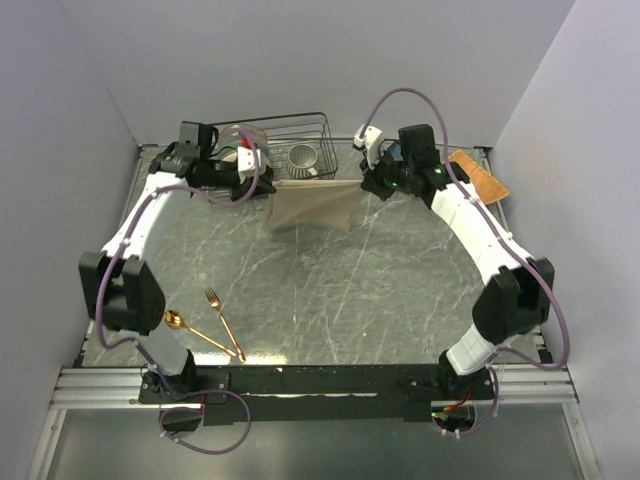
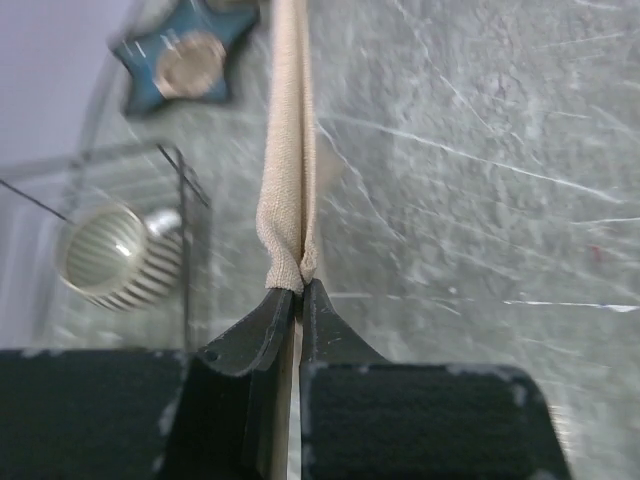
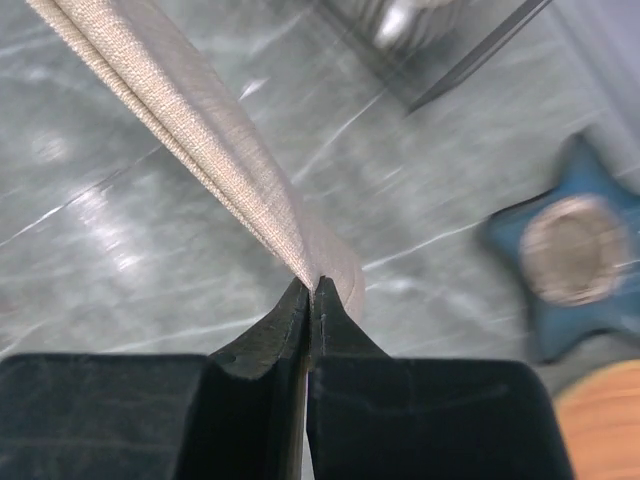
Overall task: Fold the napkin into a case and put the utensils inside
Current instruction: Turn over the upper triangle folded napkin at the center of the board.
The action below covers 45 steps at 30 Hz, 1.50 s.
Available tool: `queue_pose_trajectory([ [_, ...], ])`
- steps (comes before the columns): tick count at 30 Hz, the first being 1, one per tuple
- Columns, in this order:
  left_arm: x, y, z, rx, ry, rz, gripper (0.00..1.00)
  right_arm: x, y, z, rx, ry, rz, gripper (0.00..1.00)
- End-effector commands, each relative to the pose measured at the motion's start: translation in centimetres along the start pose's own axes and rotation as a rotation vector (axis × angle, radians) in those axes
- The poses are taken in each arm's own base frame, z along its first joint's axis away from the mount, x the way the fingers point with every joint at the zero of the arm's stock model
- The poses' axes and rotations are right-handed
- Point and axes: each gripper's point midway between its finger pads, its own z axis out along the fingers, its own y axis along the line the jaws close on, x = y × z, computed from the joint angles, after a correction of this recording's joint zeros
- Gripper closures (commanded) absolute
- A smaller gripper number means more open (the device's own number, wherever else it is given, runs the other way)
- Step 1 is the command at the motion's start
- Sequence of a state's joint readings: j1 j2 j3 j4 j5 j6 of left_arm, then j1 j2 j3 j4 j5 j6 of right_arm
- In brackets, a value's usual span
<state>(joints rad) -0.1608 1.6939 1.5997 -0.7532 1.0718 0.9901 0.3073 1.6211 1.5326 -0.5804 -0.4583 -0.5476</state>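
Observation:
The beige napkin (image 1: 315,205) hangs stretched between my two grippers above the far part of the table, its lower edge sagging toward the marble. My left gripper (image 1: 268,185) is shut on its left corner. In the left wrist view the folded cloth (image 2: 288,150) runs straight out from the pinched fingertips of that gripper (image 2: 300,288). My right gripper (image 1: 362,183) is shut on the right corner, and the right wrist view shows the cloth (image 3: 180,110) leaving the closed tips of that gripper (image 3: 310,288). The gold fork (image 1: 225,322) and gold spoon (image 1: 195,330) lie at the near left.
A black wire basket (image 1: 290,140) holding a ribbed metal cup (image 1: 303,158) stands behind the napkin. An orange woven mat (image 1: 480,175) lies at the far right edge. A blue star-shaped object (image 3: 570,250) sits on the table beyond the napkin's right end.

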Motion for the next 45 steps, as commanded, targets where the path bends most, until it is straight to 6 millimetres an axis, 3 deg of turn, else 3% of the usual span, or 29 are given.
queue_pose_trajectory([
  [1, -1.7, -0.8, -1.6, -0.049, -0.008, 0.287, 0.99, 0.1, -4.7, -3.7, 0.312, -0.032, -0.194, 1.00],
  [2, 0.3, -2.2, -1.1, -0.024, 0.023, 0.305, 0.99, 0.7, -4.5, -3.5, 0.324, -0.032, -0.224, 1.00],
  [3, 1.1, -3.4, -0.3, 0.007, 0.036, 0.323, 0.99, -0.1, -4.2, -3.0, 0.348, -0.078, -0.264, 1.00],
  [4, 2.2, -4.1, 0.1, 0.027, 0.054, 0.373, 0.99, 2.6, -3.1, -2.1, 0.348, -0.039, -0.269, 1.00],
  [5, 5.0, -6.2, 0.6, 0.056, 0.094, 0.347, 0.99, 3.4, -2.4, -1.5, 0.346, -0.032, -0.310, 1.00],
  [6, 6.2, -7.4, 1.1, 0.077, 0.110, 0.362, 0.99, 2.7, -1.6, -0.9, 0.366, -0.080, -0.361, 1.00],
  [7, 7.4, -8.2, 1.4, 0.095, 0.128, 0.417, 0.99, 5.7, 0.2, 0.2, 0.345, -0.037, -0.385, 1.00],
  [8, 9.9, -10.6, 1.7, 0.133, 0.153, 0.399, 0.99, 6.5, 1.2, 0.7, 0.335, -0.027, -0.434, 1.00],
  [9, 11.1, -11.9, 1.9, 0.157, 0.178, 0.401, 0.99, 6.5, 1.9, 0.8, 0.345, -0.050, -0.470, 1.00],
  [10, 12.8, -14.0, 2.1, 0.195, 0.189, 0.381, 0.99, 9.1, 4.3, 2.0, 0.297, -0.012, -0.498, 1.00],
  [12, 13.7, -16.1, 2.4, 0.230, 0.201, 0.369, 0.99, 10.4, 6.0, 2.4, 0.278, -0.006, -0.567, 1.00],
  [13, 14.6, -17.7, 2.4, 0.261, 0.208, 0.344, 0.99, 12.4, 7.8, 2.9, 0.234, 0.022, -0.597, 1.00],
  [19, 16.1, -23.2, 2.7, 0.350, 0.229, 0.254, 0.99, 15.9, 11.4, 2.9, 0.153, 0.072, -0.683, 1.00],
  [25, 17.2, -25.3, 3.6, 0.350, 0.260, 0.235, 0.98, 18.0, 14.1, 3.0, 0.065, 0.114, -0.730, 1.00],
  [28, 17.1, -25.8, 3.7, 0.348, 0.277, 0.223, 0.89, 19.0, 15.2, 3.0, 0.024, 0.134, -0.762, 1.00],
  [29, 17.0, -26.1, 3.7, 0.359, 0.280, 0.226, 0.73, 19.3, 15.4, 3.0, 0.013, 0.142, -0.772, 1.00],
  [31, 16.6, -26.8, 3.2, 0.387, 0.289, 0.222, 0.60, 19.6, 15.8, 2.8, -0.004, 0.150, -0.789, 0.96],
  [32, 16.1, -26.8, 2.9, 0.386, 0.286, 0.233, 0.50, 20.2, 16.0, 2.5, -0.023, 0.175, -0.790, 0.83],
  [34, 14.8, -26.5, 2.1, 0.378, 0.297, 0.224, 0.44, 18.8, 16.0, 1.9, -0.019, 0.151, -0.781, 0.57],
  [35, 14.2, -25.9, 1.9, 0.347, 0.304, 0.200, 0.44, 19.0, 16.2, 1.4, -0.040, 0.168, -0.774, 0.36],
  [36, 13.6, -25.2, 1.6, 0.299, 0.314, 0.115, 0.44, 17.0, 15.9, 0.8, -0.018, 0.130, -0.766, 0.32],
  [37, 11.9, -23.5, 1.3, 0.250, 0.286, 0.103, 0.45, 16.6, 16.0, 0.3, -0.023, 0.125, -0.744, 0.29],
  [38, 11.8, -21.9, 0.1, 0.188, 0.285, 0.027, 0.45, 16.7, 16.3, -0.3, -0.048, 0.141, -0.727, 0.24],
  [39, 10.6, -21.0, -0.3, 0.159, 0.235, -0.056, 0.46, 15.0, 16.3, -0.9, -0.044, 0.105, -0.713, 0.23],
  [40, 9.5, -18.8, -0.8, 0.121, 0.215, -0.100, 0.46, 14.8, 16.5, -1.4, -0.056, 0.108, -0.686, 0.21],
  [41, 9.8, -17.8, -2.2, 0.084, 0.217, -0.201, 0.46, 15.0, 16.8, -2.1, -0.075, 0.119, -0.667, 0.18],
  [42, 8.4, -16.2, -2.6, 0.059, 0.183, -0.242, 0.45, 14.1, 16.7, -2.4, -0.070, 0.106, -0.653, 0.17],
  [44, 9.3, -14.2, -3.3, 0.017, 0.161, -0.401, 0.45, 14.2, 16.3, -2.8, -0.073, 0.125, -0.588, 0.16],
  [45, 9.0, -12.7, -3.4, -0.036, 0.131, -0.494, 0.46, 13.4, 16.0, -2.9, -0.063, 0.114, -0.558, 0.17],
])
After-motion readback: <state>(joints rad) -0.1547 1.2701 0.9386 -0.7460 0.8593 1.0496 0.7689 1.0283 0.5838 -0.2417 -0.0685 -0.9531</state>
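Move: Both hands still pinch the napkin's upper corners over the rack's front. From the left hand, the laying spot at the board's centre is about 12 cm back, 7 right and 22 below; the striped mug is 13 ahead and 6 right, the fork 22 back and 11 left. From the right hand, that spot lies about 12 back, 13 left and 21 below, the star dish 9 ahead and 7 right. Both hands swing the held napkin about 20 cm down and back onto the board, open, and lift away. ##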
